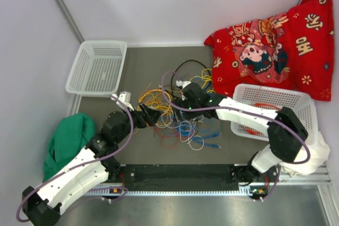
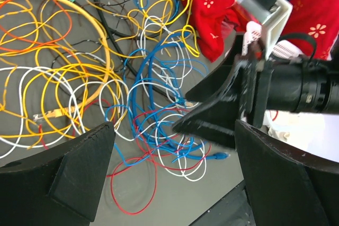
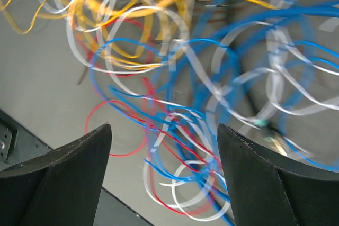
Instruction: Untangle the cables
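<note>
The cables [image 1: 177,123] lie in one tangle of yellow, orange, blue, white, red and black loops on the grey table, mid view. My left gripper [image 1: 154,116] is open at the tangle's left edge, well above the table. In the left wrist view its fingers [image 2: 79,168] stand wide apart over red, blue and white loops [image 2: 153,146], holding nothing. My right gripper [image 1: 179,105] hovers over the middle of the tangle. In the right wrist view it is open [image 3: 164,126] above blue, white and red strands [image 3: 201,78], touching none. Its black fingers [image 2: 212,115] also show in the left wrist view.
A white mesh basket [image 1: 98,67] stands at the back left, another [image 1: 296,101] at the right. A red printed cushion [image 1: 270,51] leans in the back right corner. A green cloth [image 1: 69,141] lies at the left, a white cloth [image 1: 312,157] at the right.
</note>
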You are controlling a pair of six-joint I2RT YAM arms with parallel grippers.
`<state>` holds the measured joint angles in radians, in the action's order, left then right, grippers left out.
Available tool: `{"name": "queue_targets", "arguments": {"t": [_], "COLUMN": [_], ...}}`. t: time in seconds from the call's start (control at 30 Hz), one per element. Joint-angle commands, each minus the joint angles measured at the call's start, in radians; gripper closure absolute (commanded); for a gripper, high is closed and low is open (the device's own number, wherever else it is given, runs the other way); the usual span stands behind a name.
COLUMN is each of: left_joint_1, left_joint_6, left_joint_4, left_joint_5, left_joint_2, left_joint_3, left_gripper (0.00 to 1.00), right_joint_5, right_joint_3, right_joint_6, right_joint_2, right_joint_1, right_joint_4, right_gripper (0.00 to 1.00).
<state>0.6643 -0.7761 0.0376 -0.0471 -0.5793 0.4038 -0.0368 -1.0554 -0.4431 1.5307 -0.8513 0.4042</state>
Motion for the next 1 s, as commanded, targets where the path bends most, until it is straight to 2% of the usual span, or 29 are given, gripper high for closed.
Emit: {"name": "queue_targets", "arguments": {"t": [0.0,0.1,0.27,0.3,0.37,0.4,0.47,0.5,0.8,0.97], "left_joint_1": [0.004,0.004,0.004,0.004,0.004,0.004,0.003,0.006,0.003,0.003], "left_joint_6": [0.001,-0.005,0.0,0.0,0.001,0.003,0.006,0.008,0.067,0.098], "left_joint_4": [0.028,0.022,0.022,0.019,0.019,0.019,0.021,0.022,0.035,0.005], "left_joint_5": [-0.036,-0.031,-0.033,-0.033,-0.033,-0.034,-0.039,-0.046,-0.115,-0.102], "left_joint_2": [0.015,0.004,-0.002,-0.004,-0.004,-0.004,-0.002,0.002,0.047,0.044], "left_joint_3": [0.012,0.009,0.009,0.01,0.01,0.013,0.017,0.021,0.058,0.075], "left_gripper": [0.01,0.01,0.01,0.01,0.01,0.01,0.02,0.02,0.02,0.02], "right_joint_5": [-0.002,0.018,0.011,0.009,0.006,0.008,0.015,0.026,0.164,0.231], "right_joint_3": [-0.071,-0.061,-0.018,-0.014,-0.005,-0.008,-0.026,-0.04,-0.414,-0.396], "right_joint_6": [0.024,0.012,-0.014,-0.016,-0.014,-0.009,0.006,0.013,0.139,0.156], "right_joint_2": [0.071,0.131,0.149,0.144,0.114,0.096,0.059,0.01,-0.164,-0.237], "right_joint_1": [-0.048,-0.048,-0.048,-0.048,-0.048,-0.048,-0.049,-0.049,-0.049,-0.049], "right_joint_4": [-0.039,-0.021,-0.033,-0.044,-0.051,-0.056,-0.05,-0.044,0.177,0.235], "right_gripper": [0.2,0.23,0.37,0.52,0.68,0.81,0.9,0.99,1.0,1.0]}}
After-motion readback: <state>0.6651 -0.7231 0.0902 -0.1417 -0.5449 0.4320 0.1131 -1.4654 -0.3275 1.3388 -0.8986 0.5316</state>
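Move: A strand of the red cable lies almost straight beneath the open right fingers, about 6 cm down and some 2 cm back and 2 cm left, with its loop trailing farther back. From that hand the yellow coil sits about 5 cm ahead and 12 cm left, while the blue plugs lie roughly 10 cm back and 13 cm right. From the idle left hand, the red strand is around 7 cm right, 3 cm back and 15 cm below. Down about 5 cm and slightly back, the right hand sinks into the tangle with its fingers closing, and they shut on a strand of the red cable at the bottom. It then climbs fast, some 27 cm, drifting about 4 cm forward, and tilts its fingertips upward by roughly 30 degrees, keeping the red cable pinched as it draws it up out of the pile. ##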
